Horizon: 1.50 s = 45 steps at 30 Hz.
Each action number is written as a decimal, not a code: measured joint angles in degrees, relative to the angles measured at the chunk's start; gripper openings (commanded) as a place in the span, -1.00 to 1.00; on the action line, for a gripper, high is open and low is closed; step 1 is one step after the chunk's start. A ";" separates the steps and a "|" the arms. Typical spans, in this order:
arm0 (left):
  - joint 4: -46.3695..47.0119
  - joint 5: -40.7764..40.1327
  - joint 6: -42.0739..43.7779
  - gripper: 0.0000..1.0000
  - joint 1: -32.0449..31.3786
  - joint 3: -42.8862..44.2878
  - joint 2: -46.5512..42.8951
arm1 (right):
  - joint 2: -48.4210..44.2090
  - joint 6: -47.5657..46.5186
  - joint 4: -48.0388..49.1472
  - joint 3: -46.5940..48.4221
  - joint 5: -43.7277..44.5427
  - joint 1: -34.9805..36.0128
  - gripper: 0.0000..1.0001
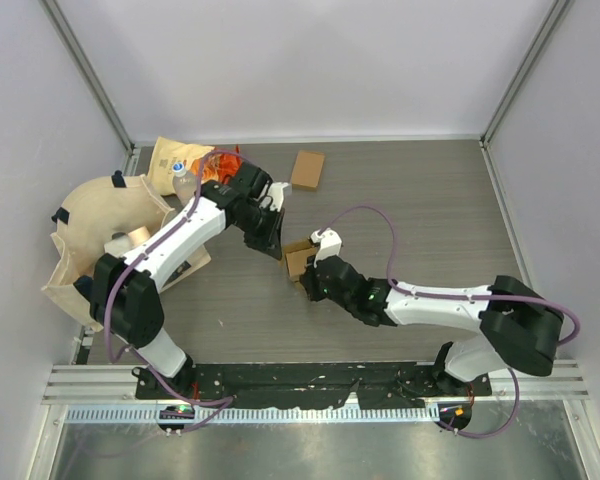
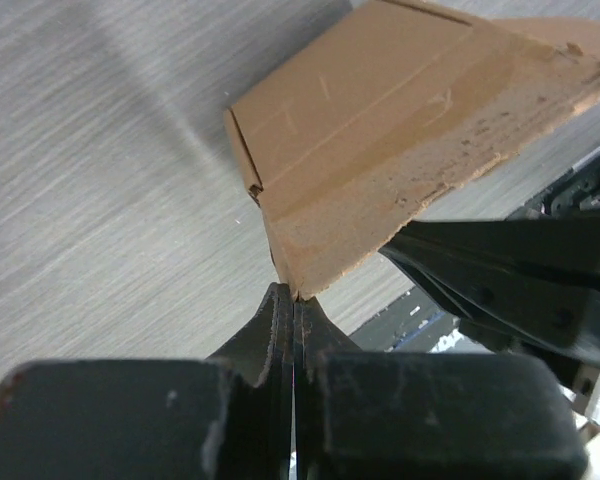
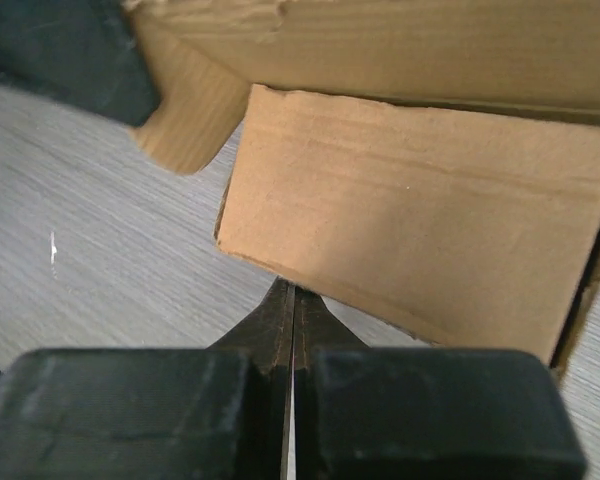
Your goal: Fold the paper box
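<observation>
The paper box (image 1: 298, 258) is brown corrugated card, part folded, lying mid-table between both arms. My left gripper (image 1: 278, 243) comes at it from the upper left. Its jaws are shut and its tips (image 2: 295, 292) touch the corner of a rough-edged flap (image 2: 380, 140). The corner is pinched between the jaws. My right gripper (image 1: 306, 282) meets the box from the near side, also shut. Its tips (image 3: 293, 288) sit under the lower edge of a broad flap (image 3: 420, 220), which hides their ends. The flap's face is turned toward the camera, not into the seam.
A second small brown box (image 1: 307, 168) lies farther back on the table. At the left edge are a beige cloth bag (image 1: 100, 230) and a tan packet (image 1: 170, 160) with a plastic bottle. White walls enclose the table (image 1: 430, 200).
</observation>
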 measured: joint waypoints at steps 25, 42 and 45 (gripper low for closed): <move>4.35 3.04 -24.79 -1.00 -0.44 0.22 2.82 | 5.18 2.71 8.81 -1.51 1.42 0.00 -0.97; 2.21 -4.11 -26.82 -1.00 -5.09 -0.37 5.14 | -9.66 -0.42 -5.14 -2.97 -3.50 -2.23 -0.49; 1.33 -4.70 -26.45 -1.00 -5.09 -0.35 5.16 | -19.69 -2.82 -16.52 0.26 -4.17 -5.25 -0.31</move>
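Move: The left hand already pinches a corner of the open paper box's lid flap, the box's middle about 2 cm back, 5 cm right and 5 cm below. From the shut right fingers, at the box's near side, that middle lies some 3 cm ahead, 2 cm left and 1 cm below. The small brown box stands roughly 18 cm ahead and 6 cm right of the left hand, 7 cm below; the bottle about 14 cm ahead, 20 cm left, 5 cm below. Left carries its pinched lid flap right, then down 3 cm; right holds, then opens, retreating up-right 10 cm. ##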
